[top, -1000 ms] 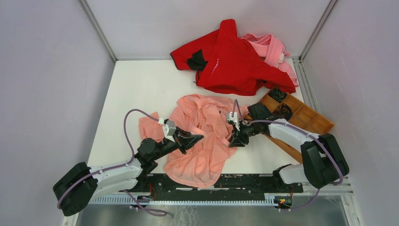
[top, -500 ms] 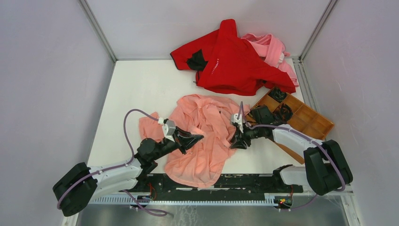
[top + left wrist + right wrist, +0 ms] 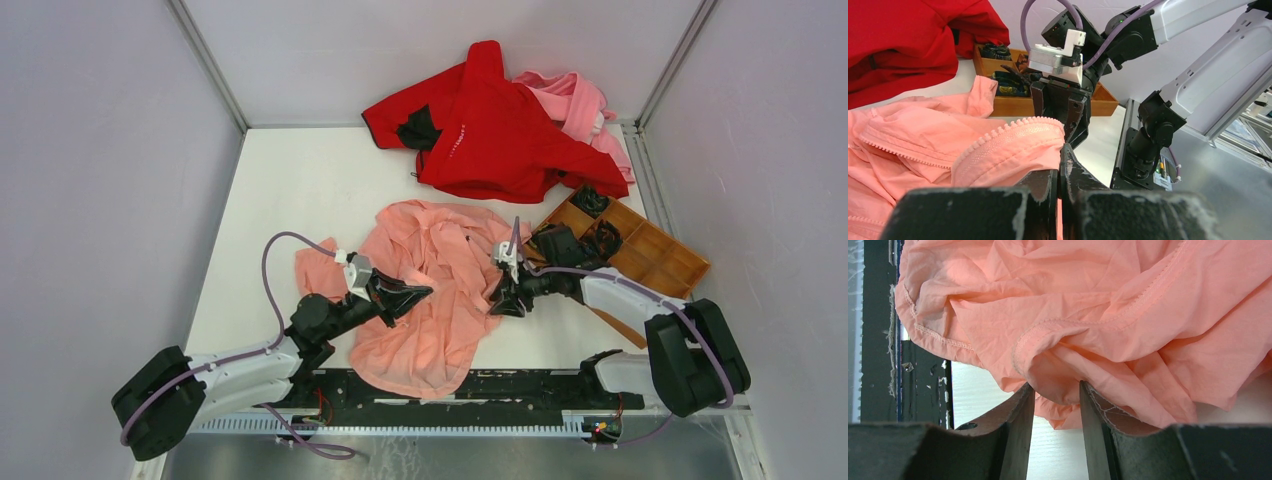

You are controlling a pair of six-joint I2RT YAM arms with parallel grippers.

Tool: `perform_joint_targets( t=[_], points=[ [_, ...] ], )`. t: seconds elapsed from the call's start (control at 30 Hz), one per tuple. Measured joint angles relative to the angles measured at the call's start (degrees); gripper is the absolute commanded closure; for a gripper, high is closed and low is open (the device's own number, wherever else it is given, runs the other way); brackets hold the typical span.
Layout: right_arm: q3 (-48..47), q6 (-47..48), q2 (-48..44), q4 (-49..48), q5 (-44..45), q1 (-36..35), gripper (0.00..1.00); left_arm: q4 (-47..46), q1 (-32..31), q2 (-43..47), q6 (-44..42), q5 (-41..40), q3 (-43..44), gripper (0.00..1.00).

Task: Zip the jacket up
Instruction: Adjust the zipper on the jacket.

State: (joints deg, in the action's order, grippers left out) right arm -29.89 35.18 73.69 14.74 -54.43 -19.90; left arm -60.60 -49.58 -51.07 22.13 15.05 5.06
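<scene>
The salmon-pink jacket (image 3: pixel 440 250) lies crumpled at the near middle of the table. My left gripper (image 3: pixel 425 292) is shut on its zipper edge; in the left wrist view the fabric with its row of pink zipper teeth (image 3: pixel 998 131) bulges out just above the closed fingertips (image 3: pixel 1062 150). My right gripper (image 3: pixel 502 300) is at the jacket's right edge, facing the left one. Its fingers stand open in the right wrist view (image 3: pixel 1055 387), with a soft fold of the jacket (image 3: pixel 1098 300) sagging between the tips and white table showing through the gap below.
A bright red garment (image 3: pixel 500 130) and a paler pink one (image 3: pixel 580 100) are heaped at the back. A wooden compartment tray (image 3: pixel 660 255) with dark items sits behind the right arm. The black rail (image 3: pixel 500 385) runs along the near edge.
The right gripper's fingers have spread wider and its wrist has shifted slightly right. The left gripper has kept its hold without moving.
</scene>
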Motion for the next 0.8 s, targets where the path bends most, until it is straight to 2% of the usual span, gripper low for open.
perform_joint_targets(
  t=[0.17, 0.23, 0.33, 0.47, 0.63, 0.8],
  points=[
    [1.64, -0.57, -0.63, -1.64, 0.04, 0.15, 0.55, -0.02, 0.0, 0.2, 0.07, -0.02, 0.0, 0.98],
    [2.21, -0.98, -0.83, -2.58, 0.04, 0.15, 0.58, 0.0, 0.0, 0.2, 0.15, -0.02, 0.0, 0.98],
    [2.78, -1.97, -1.14, -4.37, -0.02, 0.15, 0.79, -0.02, 0.0, 0.13, 0.17, -0.02, 0.0, 0.98],
    [2.67, -3.19, -1.49, -5.62, -1.14, 0.15, 0.93, -0.17, 0.0, -0.96, 0.17, 0.02, 0.0, 0.98],
    [-1.11, -2.29, -0.9, -2.45, -1.79, 0.15, 0.98, -0.85, 0.0, -6.12, 0.42, 0.02, 0.07, 0.98],
    [-11.93, 1.84, 5.03, 6.82, -1.84, 0.15, 0.98, -1.75, 0.0, -15.39, 1.68, 0.0, 2.16, 0.98]
  ],
)
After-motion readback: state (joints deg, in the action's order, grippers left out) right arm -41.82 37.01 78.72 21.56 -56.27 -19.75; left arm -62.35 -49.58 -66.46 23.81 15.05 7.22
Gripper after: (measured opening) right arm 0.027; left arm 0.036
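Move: The near right zipper edge of the salmon jacket stands folded between the right hand's open fingertips, about 1 cm to its left and level fore and aft. The edge held by the left hand is some 12 cm left of the right hand, 2 cm back and 14 cm higher. The sleeve end lies about 13 cm ahead, 5 cm right and 4 cm below the right hand. From the left hand, the right edge is about 2 cm ahead, 11 cm right and 14 cm down. Right fingers pinch the zipper-edge fold, then rise forward about 5 cm; left, still gripping, sinks about 6 cm. ##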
